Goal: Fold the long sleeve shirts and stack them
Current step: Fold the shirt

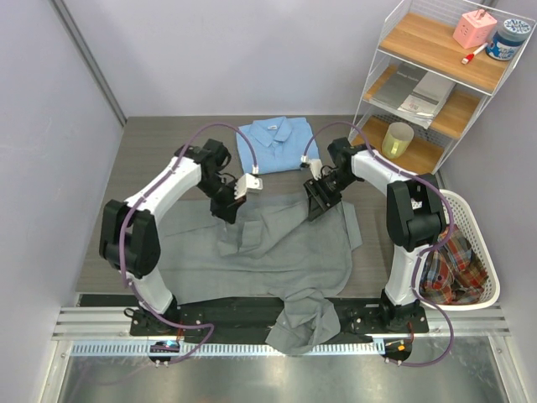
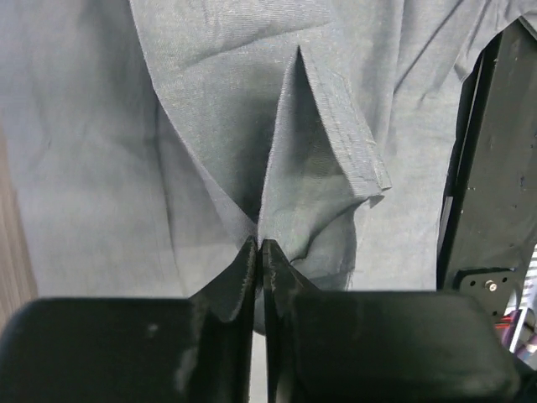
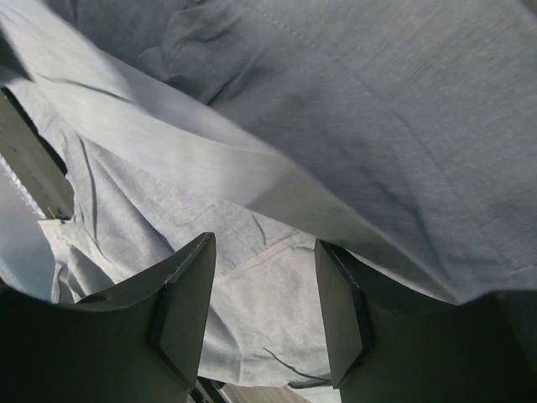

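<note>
The grey long sleeve shirt (image 1: 285,248) lies spread and rumpled across the middle of the table, one sleeve (image 1: 306,323) hanging over the near edge. The light blue long sleeve shirt (image 1: 273,143) lies folded at the back, collar up. My left gripper (image 1: 228,210) is at the grey shirt's upper left edge. In the left wrist view it (image 2: 259,243) is shut on a raised pinch of grey cloth (image 2: 310,168). My right gripper (image 1: 319,206) is at the shirt's upper right. In the right wrist view it (image 3: 264,243) stands open over grey cloth (image 3: 277,294), with a fold (image 3: 210,159) just ahead.
A white wire shelf (image 1: 436,75) stands at the back right with a yellow cup (image 1: 397,139), booklets, a pink box and a blue jar. A white basket (image 1: 470,252) holding plaid cloth sits right of the right arm. Grey walls close in the left and back.
</note>
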`<action>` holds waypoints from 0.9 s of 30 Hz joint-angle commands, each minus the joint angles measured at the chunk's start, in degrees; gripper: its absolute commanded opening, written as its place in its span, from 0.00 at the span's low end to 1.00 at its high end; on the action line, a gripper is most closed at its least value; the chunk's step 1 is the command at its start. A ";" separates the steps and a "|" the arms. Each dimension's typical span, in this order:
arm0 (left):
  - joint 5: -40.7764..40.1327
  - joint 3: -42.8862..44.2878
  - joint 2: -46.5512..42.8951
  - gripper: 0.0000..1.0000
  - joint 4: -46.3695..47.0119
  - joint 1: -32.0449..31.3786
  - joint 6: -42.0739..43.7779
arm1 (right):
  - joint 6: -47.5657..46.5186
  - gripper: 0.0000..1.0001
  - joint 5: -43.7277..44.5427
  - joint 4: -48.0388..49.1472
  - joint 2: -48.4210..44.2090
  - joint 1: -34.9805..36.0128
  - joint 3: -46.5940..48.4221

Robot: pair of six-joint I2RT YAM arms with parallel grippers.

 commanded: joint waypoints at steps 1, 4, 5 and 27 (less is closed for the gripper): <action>0.31 -2.75 -3.52 0.12 -1.62 4.05 -4.34 | -0.43 0.56 2.67 1.07 -0.77 -0.21 2.42; -0.49 -5.74 -4.05 0.18 1.10 4.50 -4.35 | -1.04 0.55 4.25 0.54 0.20 -0.12 2.33; -0.31 -6.44 -3.70 0.20 1.80 4.50 -4.61 | -1.39 0.54 4.25 0.02 0.38 -0.12 2.77; 1.10 6.12 12.12 0.51 5.59 3.18 -4.62 | -1.22 0.61 3.02 4.23 5.47 5.06 14.10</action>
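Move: My left fingers pinch the grey sleeve about 8 cm above the shirt lying flat; its cuff is some 4 cm back and 7 cm to the right of them. Low over the cloth, my open right hand has the grey shirt's far edge roughly 9 cm ahead, practically level left to right. Beyond that edge lies the folded blue shirt, about 19 cm ahead and 9 cm left of my right hand, 22 cm ahead and 14 cm right of my left. I swing my left hand about 3 cm farther left and open its fingers to let the sleeve go, then sink some 4 cm and reach about 5 cm forward over the grey shirt, drifting back right. My right hand, still open, waits briefly, then lifts a little and goes about 5 cm forward and 3 cm left towards the shirt's far edge, its wrist tilting roughly 10 degrees. ##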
